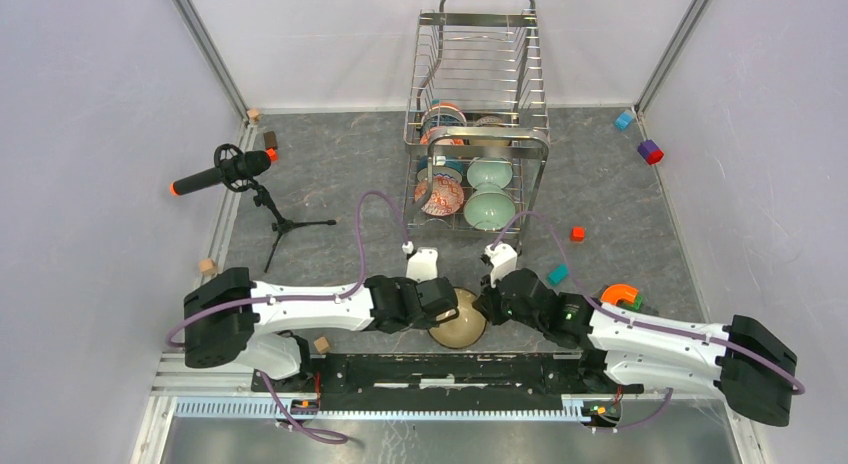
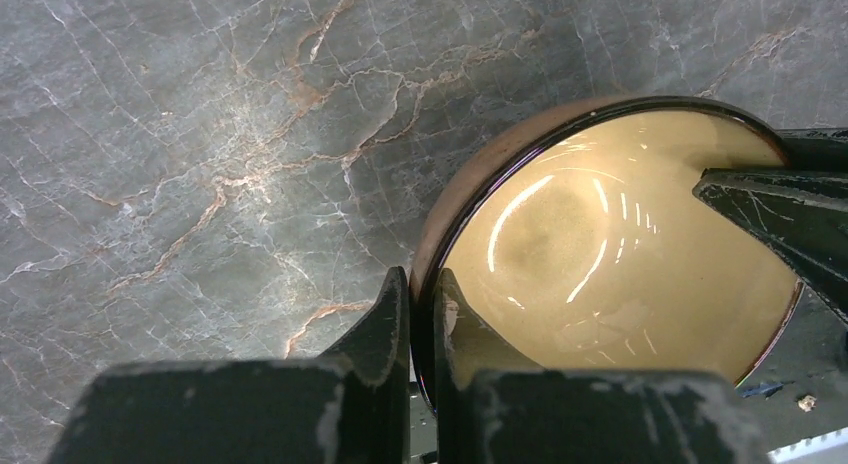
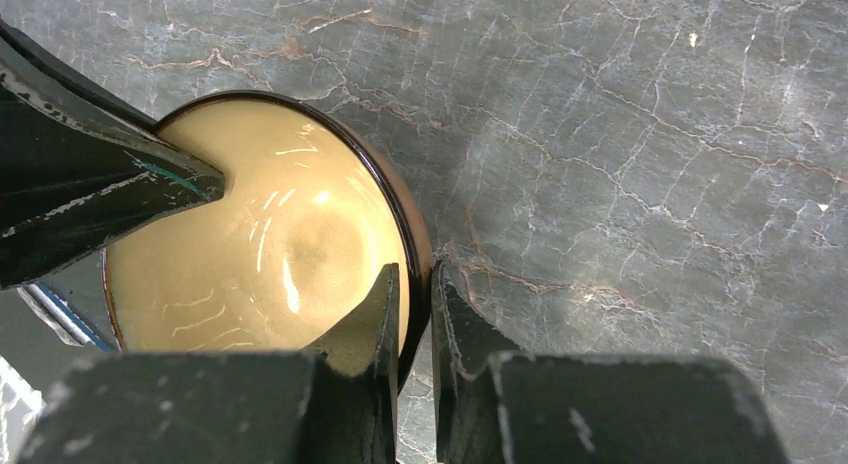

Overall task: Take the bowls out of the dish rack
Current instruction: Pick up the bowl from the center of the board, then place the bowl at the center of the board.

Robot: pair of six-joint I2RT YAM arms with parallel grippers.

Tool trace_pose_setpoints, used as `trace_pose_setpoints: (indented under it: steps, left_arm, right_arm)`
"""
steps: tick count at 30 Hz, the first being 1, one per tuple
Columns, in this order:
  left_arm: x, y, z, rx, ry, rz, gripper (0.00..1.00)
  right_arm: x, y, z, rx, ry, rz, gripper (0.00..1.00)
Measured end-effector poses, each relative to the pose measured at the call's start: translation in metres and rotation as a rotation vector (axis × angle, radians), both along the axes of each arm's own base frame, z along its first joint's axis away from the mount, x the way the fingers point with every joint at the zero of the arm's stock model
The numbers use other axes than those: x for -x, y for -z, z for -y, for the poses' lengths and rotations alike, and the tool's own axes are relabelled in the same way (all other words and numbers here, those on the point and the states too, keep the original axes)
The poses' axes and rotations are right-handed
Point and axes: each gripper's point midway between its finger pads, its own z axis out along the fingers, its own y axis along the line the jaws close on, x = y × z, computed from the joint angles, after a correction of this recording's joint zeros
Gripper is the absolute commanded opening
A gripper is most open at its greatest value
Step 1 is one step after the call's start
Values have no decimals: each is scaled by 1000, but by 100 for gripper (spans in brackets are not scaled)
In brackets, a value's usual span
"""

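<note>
A tan bowl with a dark rim (image 1: 460,326) sits low over the grey table between the two arms, near their bases. My left gripper (image 1: 446,312) is shut on its left rim, one finger inside and one outside (image 2: 422,284). My right gripper (image 1: 482,310) is shut on the opposite rim in the same way (image 3: 413,279). The glossy inside of the tan bowl (image 2: 600,264) (image 3: 270,244) fills part of both wrist views. The chrome dish rack (image 1: 545,154) stands at the back. It holds two pale green bowls (image 1: 489,189), a red patterned bowl (image 1: 439,195) and more bowls behind (image 1: 445,114).
A microphone on a small tripod (image 1: 225,172) stands at the left. Small blocks lie about: red (image 1: 577,234), teal (image 1: 557,275), an orange arch (image 1: 620,295), blue (image 1: 623,120), purple (image 1: 650,151), and a wooden cube (image 1: 321,344) by the left arm.
</note>
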Motion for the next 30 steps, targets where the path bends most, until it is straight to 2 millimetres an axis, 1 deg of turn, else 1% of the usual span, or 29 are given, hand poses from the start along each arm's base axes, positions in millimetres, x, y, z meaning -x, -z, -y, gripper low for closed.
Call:
trace_pose_setpoints:
  steps: [1,3,6,8,9,13,18,22,24,25,27,30]
  left_arm:
    - [-1,0,0,3,-7,2,2]
    - [-2,-1,0,4,-12,6,2]
    - [-2,-2,-1,4,-10,10,2]
    - [2,-3,-2,1,6,6,2]
    - [4,-3,-4,-2,14,5,2]
    - [10,-8,-16,-13,22,6,2]
    - [8,-26,-31,-5,9,38,2]
    - [3,-43,-54,-20,-17,90,2]
    - [1,-51,-67,-37,-32,119,2]
    - [-1,-56,-75,-54,-40,135,2]
    - [-5,-67,-88,-86,-56,167,2]
    - [-13,-85,-105,-143,-81,224,2]
  right_arm:
    - [0,0,0,0,2,0,14]
    - [0,0,1,-1,4,0,26]
    - [2,-3,-1,-13,-10,0,52]
    - [1,-10,-5,-40,-21,14,66]
    - [2,-14,-6,-51,-33,25,72]
    - [4,-28,-8,-78,-63,52,86]
    - [5,-54,-9,-126,-89,102,91]
    - [8,-81,-9,-227,-108,163,91]
    - [9,-90,-8,-294,-110,200,91]
    - [10,-92,-7,-322,-113,215,91]
    - [13,-86,-4,-350,-121,231,91]
    - [15,-75,-3,-339,-139,243,90]
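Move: My left hand already grips the left rim of the bowl, whose middle lies some 5 cm to its right and 1 cm back, slightly below. My right hand still holds the opposite rim, with the bowl's middle about 5 cm to its left and 1 cm back. From my left hand the wooden block lies roughly 22 cm left and 6 cm back; from my right hand the green bowl in the rack is about 20 cm straight ahead. My right fingers open wide and let go of the rim, and that hand climbs clear by about 9 cm before sinking back a little, its fingers tipping up. My left hand keeps its pinch, waits briefly, then carries the bowl left and up, about 10 cm across and 8 cm higher, quickening, its fingers also tilting some 15 degrees up. ##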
